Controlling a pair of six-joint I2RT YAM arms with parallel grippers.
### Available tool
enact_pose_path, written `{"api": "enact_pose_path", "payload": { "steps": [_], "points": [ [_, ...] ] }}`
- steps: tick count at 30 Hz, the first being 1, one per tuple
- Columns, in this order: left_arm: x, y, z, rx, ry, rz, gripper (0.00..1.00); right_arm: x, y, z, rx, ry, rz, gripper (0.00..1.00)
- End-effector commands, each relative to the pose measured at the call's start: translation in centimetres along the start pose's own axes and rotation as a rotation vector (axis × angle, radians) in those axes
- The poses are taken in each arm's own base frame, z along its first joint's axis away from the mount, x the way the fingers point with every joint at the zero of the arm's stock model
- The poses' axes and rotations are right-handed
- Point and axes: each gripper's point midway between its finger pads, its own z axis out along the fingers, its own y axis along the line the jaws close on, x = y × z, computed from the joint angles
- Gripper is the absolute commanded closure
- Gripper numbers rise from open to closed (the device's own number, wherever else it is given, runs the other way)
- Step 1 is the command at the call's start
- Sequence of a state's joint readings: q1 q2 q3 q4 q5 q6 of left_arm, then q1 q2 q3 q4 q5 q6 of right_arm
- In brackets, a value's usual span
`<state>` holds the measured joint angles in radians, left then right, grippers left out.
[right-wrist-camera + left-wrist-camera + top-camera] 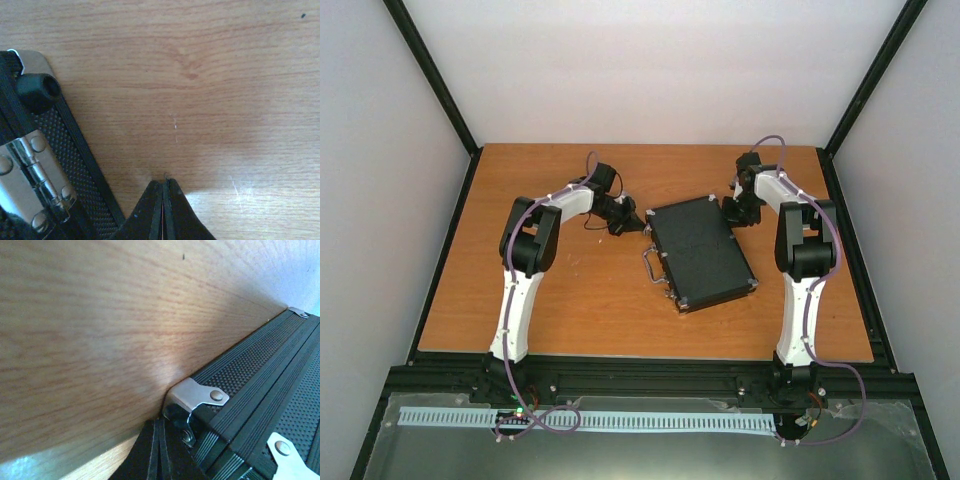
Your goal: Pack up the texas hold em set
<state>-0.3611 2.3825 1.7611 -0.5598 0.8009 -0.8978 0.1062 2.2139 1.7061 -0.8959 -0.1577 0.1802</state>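
Note:
The texas hold em set shows as a flat black case (pixel 702 250), lid closed, lying at an angle on the middle of the wooden table (pixel 570 310). Its metal handle (pixel 653 268) faces left and near. My left gripper (pixel 636 224) is shut and empty, its tips against the case's far-left corner. In the left wrist view, the shut left gripper (pixel 159 423) meets the metal corner bracket (pixel 197 394). My right gripper (pixel 731 208) is shut and empty just beyond the case's far-right side. In the right wrist view, the right gripper (pixel 163 181) rests near the table beside the hinge (pixel 35 172) and a rubber foot (pixel 38 90).
Black frame posts (pixel 438 85) and white walls enclose the table on three sides. A black rail (pixel 650 372) runs along the near edge by the arm bases, with a slotted white cable duct (pixel 590 420) below it.

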Motion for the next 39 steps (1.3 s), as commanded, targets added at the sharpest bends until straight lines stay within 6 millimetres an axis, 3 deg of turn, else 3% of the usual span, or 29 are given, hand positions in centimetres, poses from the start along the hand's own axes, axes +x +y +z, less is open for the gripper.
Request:
{"api": "enact_pose_path", "payload": {
  "steps": [1, 8, 14, 19, 31, 39],
  "points": [
    [1.3, -0.3, 0.5, -0.044, 0.011, 0.027, 0.99, 1.6, 2.0, 0.5, -0.022, 0.042, -0.036, 0.97],
    [-1.6, 4.3, -2.5, -0.117, -0.089, -0.057, 0.99, 1.3, 1.8, 0.8, -0.014, 0.038, -0.038, 0.97],
    [-2.8, 5.2, -5.0, -0.128, -0.142, -0.067, 0.99, 1.4, 1.4, 1.1, 0.005, 0.046, -0.050, 0.97],
    [-2.0, 3.7, -5.6, -0.074, -0.133, -0.040, 0.99, 1.2, 1.5, 0.9, 0.000, 0.041, -0.054, 0.97],
    [2.9, -2.4, -6.5, 0.116, -0.056, 0.097, 0.99, 1.1, 1.3, 1.4, -0.002, 0.045, -0.048, 0.97],
    [3.6, -2.7, -5.0, 0.117, -0.008, 0.103, 0.99, 1.1, 1.0, 1.4, 0.003, 0.048, -0.047, 0.97]
  ]
}}
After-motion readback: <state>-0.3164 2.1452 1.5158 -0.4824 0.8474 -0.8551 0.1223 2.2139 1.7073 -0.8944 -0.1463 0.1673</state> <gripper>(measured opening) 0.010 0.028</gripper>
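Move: The far latch of the closed case is almost at the left fingertips, about 2 cm back and 1 cm to the right. The case's middle is roughly 12 cm right and 5 cm back of that hand, and the handle some 8 cm back and 2 cm right. From the right hand, beside the hinge side, the case's middle lies about 9 cm left and 8 cm back, the latch some 21 cm left and 3 cm back. Draw the left gripper, fingers shut, off the case's far latch-side corner, sliding left some 6 cm low over the table. Then arc back towards you and up about 5 cm while returning roughly 4 cm to the right, ending raised just off the latch. Keep the right gripper's closed fingers against the hinge side, letting them creep slightly left. ##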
